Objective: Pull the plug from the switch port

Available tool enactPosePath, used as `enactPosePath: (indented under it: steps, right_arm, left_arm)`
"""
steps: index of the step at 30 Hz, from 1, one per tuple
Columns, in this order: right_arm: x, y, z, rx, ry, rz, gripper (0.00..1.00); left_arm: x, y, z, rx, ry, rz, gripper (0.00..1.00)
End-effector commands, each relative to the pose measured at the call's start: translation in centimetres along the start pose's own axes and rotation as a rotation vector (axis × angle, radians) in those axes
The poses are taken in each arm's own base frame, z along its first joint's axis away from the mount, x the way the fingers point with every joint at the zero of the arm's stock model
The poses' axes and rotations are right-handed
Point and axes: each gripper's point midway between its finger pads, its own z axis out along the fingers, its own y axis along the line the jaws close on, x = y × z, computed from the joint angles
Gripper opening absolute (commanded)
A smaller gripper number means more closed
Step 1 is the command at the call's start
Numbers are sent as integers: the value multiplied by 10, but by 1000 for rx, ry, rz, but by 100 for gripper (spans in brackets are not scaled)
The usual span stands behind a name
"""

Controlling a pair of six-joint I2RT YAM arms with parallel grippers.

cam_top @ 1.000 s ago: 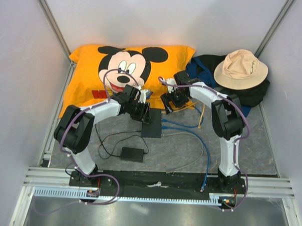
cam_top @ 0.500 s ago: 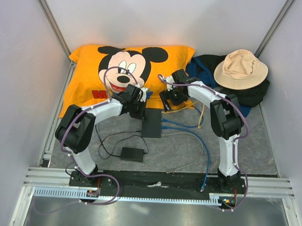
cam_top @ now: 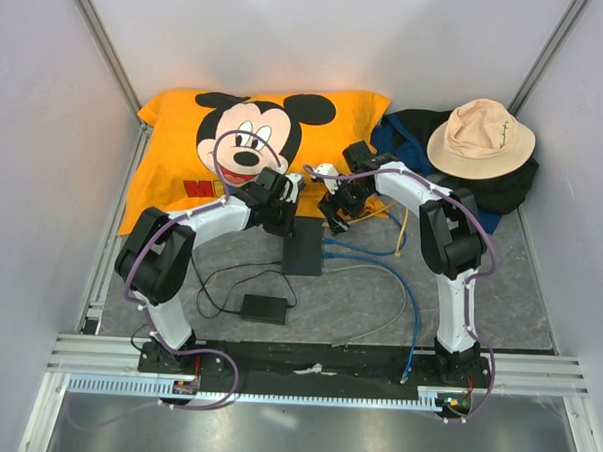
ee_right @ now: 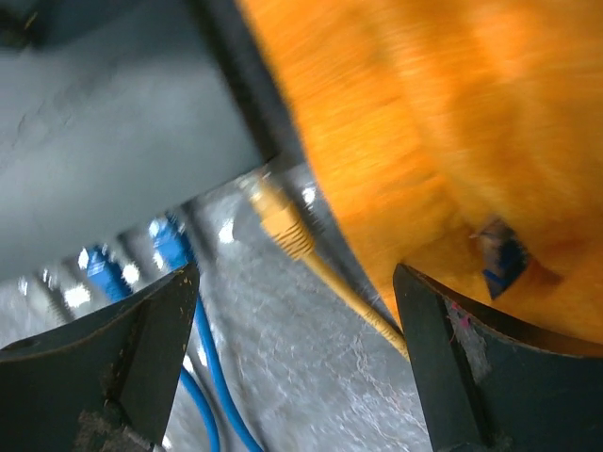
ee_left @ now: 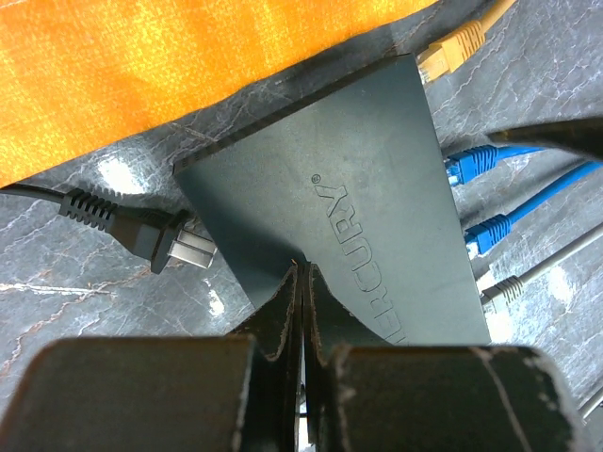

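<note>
The flat black switch (cam_top: pixel 303 248) (ee_left: pixel 349 198) lies mid-table, its row of ports on the right edge. The yellow plug (ee_left: pixel 450 52) (ee_right: pixel 278 221) sits in the switch port at the far corner, and its yellow cable (ee_right: pixel 358 306) runs back toward the cushion. My left gripper (ee_left: pixel 301 268) (cam_top: pixel 282 213) is shut, empty, with its tips against the switch's top face. My right gripper (ee_right: pixel 297 273) (cam_top: pixel 338 203) is open above the far right corner. The yellow cable passes between its fingers (ee_right: pixel 160 320) without touching them.
Two blue plugs (ee_left: pixel 468 165) and a grey-white plug (ee_left: pixel 504 290) fill ports nearer me. A black power plug (ee_left: pixel 141 235) enters the switch's left side, from the power brick (cam_top: pixel 264 307). An orange Mickey cushion (cam_top: pixel 255 134), a beige hat (cam_top: pixel 480 139) and a dark bag (cam_top: pixel 508 190) lie behind.
My left gripper has shut and come down onto the switch's far left part. My right gripper has swung left toward the switch's far corner, over the yellow plug.
</note>
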Motion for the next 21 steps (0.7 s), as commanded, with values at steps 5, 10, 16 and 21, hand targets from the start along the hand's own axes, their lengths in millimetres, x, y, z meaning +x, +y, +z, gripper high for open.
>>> enactPosePath:
  steps: [5,10,16,21]
  right_arm:
    - [-20,19,-14,-289,-83,-70,83]
    - [-18,31,-5,-396,-69,6,79]
    - [5,34,12,-449,9,61,68]
    - [7,37,24,-511,13,180,67]
  left_arm:
    - [62,35,16,-126,212,24,2]
    - [63,34,17,-120,213,25,2]
    - [63,33,17,-116,217,21,2]
    - [62,33,16,-114,213,21,2]
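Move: The yellow plug lies about 2 cm to the right hand's left, 1 cm back and 2 cm below, between its spread fingers. From that hand, the nearer blue plug is about 5 cm back and 2 cm left, the farther blue plug 8 cm back and 2 cm left, and the switch 6 cm back and 8 cm left. From the left hand, already shut on the switch top, the yellow plug is roughly 3 cm ahead and 8 cm right, the switch's middle 2 cm back and 2 cm right. The right hand first lifts about 2 cm and eases a little forward, then sinks again and draws back some 3 cm, working left all the while to bring its fingers down around the yellow plug, its fingertips swinging back and left by over 20 degrees as the gap narrows by about a quarter without shutting. The left hand stays put, its closed tips still resting on top of the switch near its left edge. ##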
